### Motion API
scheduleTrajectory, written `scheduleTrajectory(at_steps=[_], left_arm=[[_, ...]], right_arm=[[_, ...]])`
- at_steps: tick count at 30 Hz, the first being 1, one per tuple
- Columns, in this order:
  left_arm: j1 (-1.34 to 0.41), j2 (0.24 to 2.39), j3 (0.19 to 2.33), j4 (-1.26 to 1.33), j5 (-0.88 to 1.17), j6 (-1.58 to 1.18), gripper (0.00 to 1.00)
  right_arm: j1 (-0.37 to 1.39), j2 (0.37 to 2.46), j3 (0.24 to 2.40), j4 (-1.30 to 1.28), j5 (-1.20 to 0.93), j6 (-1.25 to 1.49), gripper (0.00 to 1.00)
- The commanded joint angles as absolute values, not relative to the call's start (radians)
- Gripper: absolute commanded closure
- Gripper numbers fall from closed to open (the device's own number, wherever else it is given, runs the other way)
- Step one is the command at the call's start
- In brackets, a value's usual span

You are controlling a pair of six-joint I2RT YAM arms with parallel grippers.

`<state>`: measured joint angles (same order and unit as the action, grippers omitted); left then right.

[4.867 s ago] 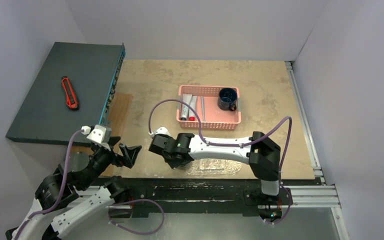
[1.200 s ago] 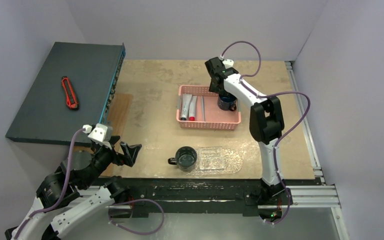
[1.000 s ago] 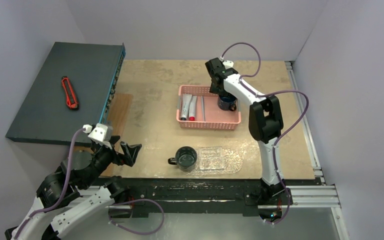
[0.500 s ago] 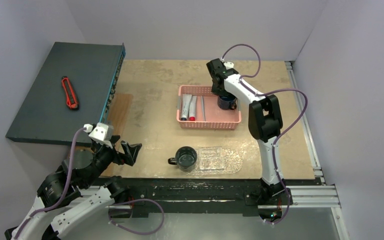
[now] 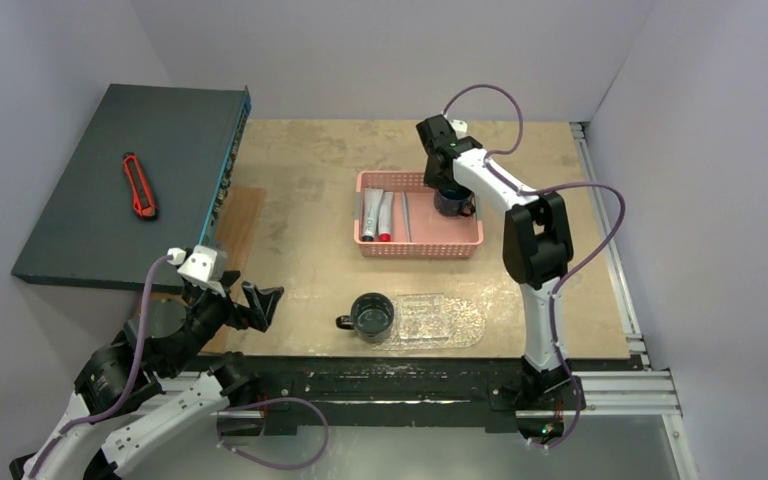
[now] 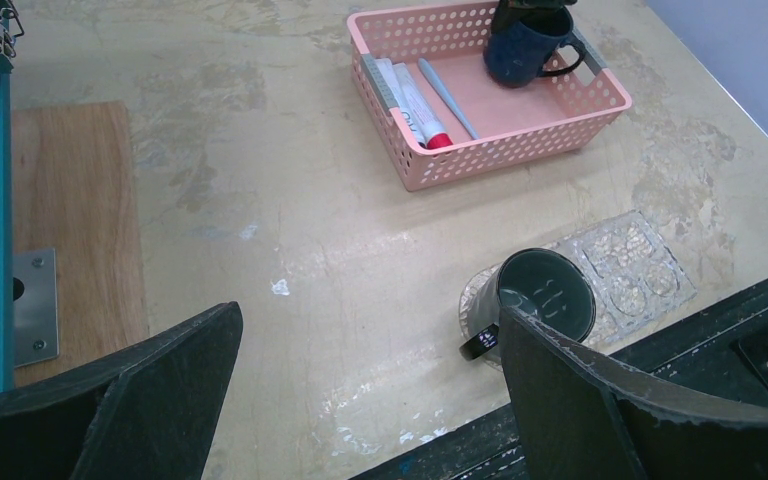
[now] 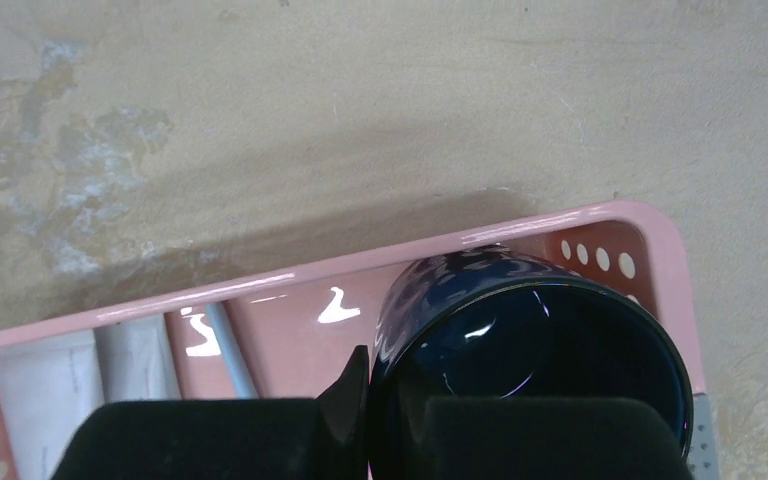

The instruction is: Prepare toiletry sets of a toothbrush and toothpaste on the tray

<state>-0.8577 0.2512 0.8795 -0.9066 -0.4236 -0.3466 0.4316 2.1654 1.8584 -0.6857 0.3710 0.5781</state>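
A blue mug [image 5: 452, 204] stands at the right end of the pink basket [image 5: 420, 250]. My right gripper [image 5: 446, 188] is shut on its rim, one finger inside the mug [image 7: 480, 290] and one outside. Two silvery tubes [image 5: 372, 212], one red-capped and one dark-capped, and a pale-blue toothbrush [image 5: 405, 216] lie in the basket's left half. A dark green mug [image 5: 372, 316] sits at the left end of the clear bumpy tray [image 5: 450, 322]. My left gripper [image 6: 370, 315] hangs open over the near left of the table, with the green mug [image 6: 545, 295] beside its right finger.
A dark grey box [image 5: 110, 180] with a red utility knife [image 5: 140, 186] on it fills the far left. A wooden board [image 5: 240, 215] lies beside it. A metal rail [image 5: 605, 230] runs along the table's right edge. The walls stand close behind.
My right gripper closed on the blue mug's rim over the last second. Several seconds earlier that arm was down at the tray. The left arm has stayed put.
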Motion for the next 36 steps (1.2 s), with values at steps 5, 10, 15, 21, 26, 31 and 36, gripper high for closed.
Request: scheduleTrajectory(at_steps=[5, 10, 15, 21, 26, 31, 36], left_arm=[[-0.842, 0.235, 0.885, -0.913, -0.508, -0.328, 0.0], [-0.841, 0.232, 0.884, -0.914, -0.502, -0.328, 0.0], [-0.841, 0.233, 0.885, -0.913, -0.497, -0.328, 0.0], [-0.841, 0.229, 0.885, -0.914, -0.494, -0.33, 0.0], [-0.841, 0.229, 0.886, -0.914, -0.492, -0.331, 0.0], [-0.841, 0.231, 0.885, -0.915, -0.491, -0.331, 0.0], [-0.84, 0.235, 0.885, -0.914, -0.491, -0.333, 0.0]], right_arm=[[0.439, 1.956, 1.861, -0.624, 0.385, 0.492, 1.0], [0.462, 1.883, 1.849, -0.645, 0.389, 0.447, 1.0], [0.496, 1.789, 1.77, -0.669, 0.398, 0.396, 1.0], [0.571, 1.661, 1.638, -0.711, 0.467, 0.347, 1.0], [0.631, 1.54, 1.515, -0.761, 0.515, 0.366, 1.0], [0.642, 1.388, 1.338, -0.752, 0.456, 0.404, 1.0], [0.659, 1.28, 1.193, -0.747, 0.429, 0.448, 1.0]])
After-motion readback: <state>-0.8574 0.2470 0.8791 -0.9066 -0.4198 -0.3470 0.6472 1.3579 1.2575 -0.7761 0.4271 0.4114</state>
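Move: The right hand already pinches the left wall of the blue mug in the basket. The tray lies about 27 cm back, 5 cm left and 8 cm below; the green mug stands at its left end, about 26 cm back and 16 cm left of the hand. The toothbrush in the basket is 5 cm back, 8 cm left and 7 cm below. From the left hand the tray is about 6 cm ahead, 29 cm right and 26 cm below. Straight up first, some 12 cm, the right hand lifts the blue mug clear of the basket, then draws it back about 19 cm over the basket's front right corner towards the tray, sinking slightly and drifting a little right at the end. On the way the hand turns about 20 degrees counter-clockwise, and the fingers keep their pinch on the mug's wall. ##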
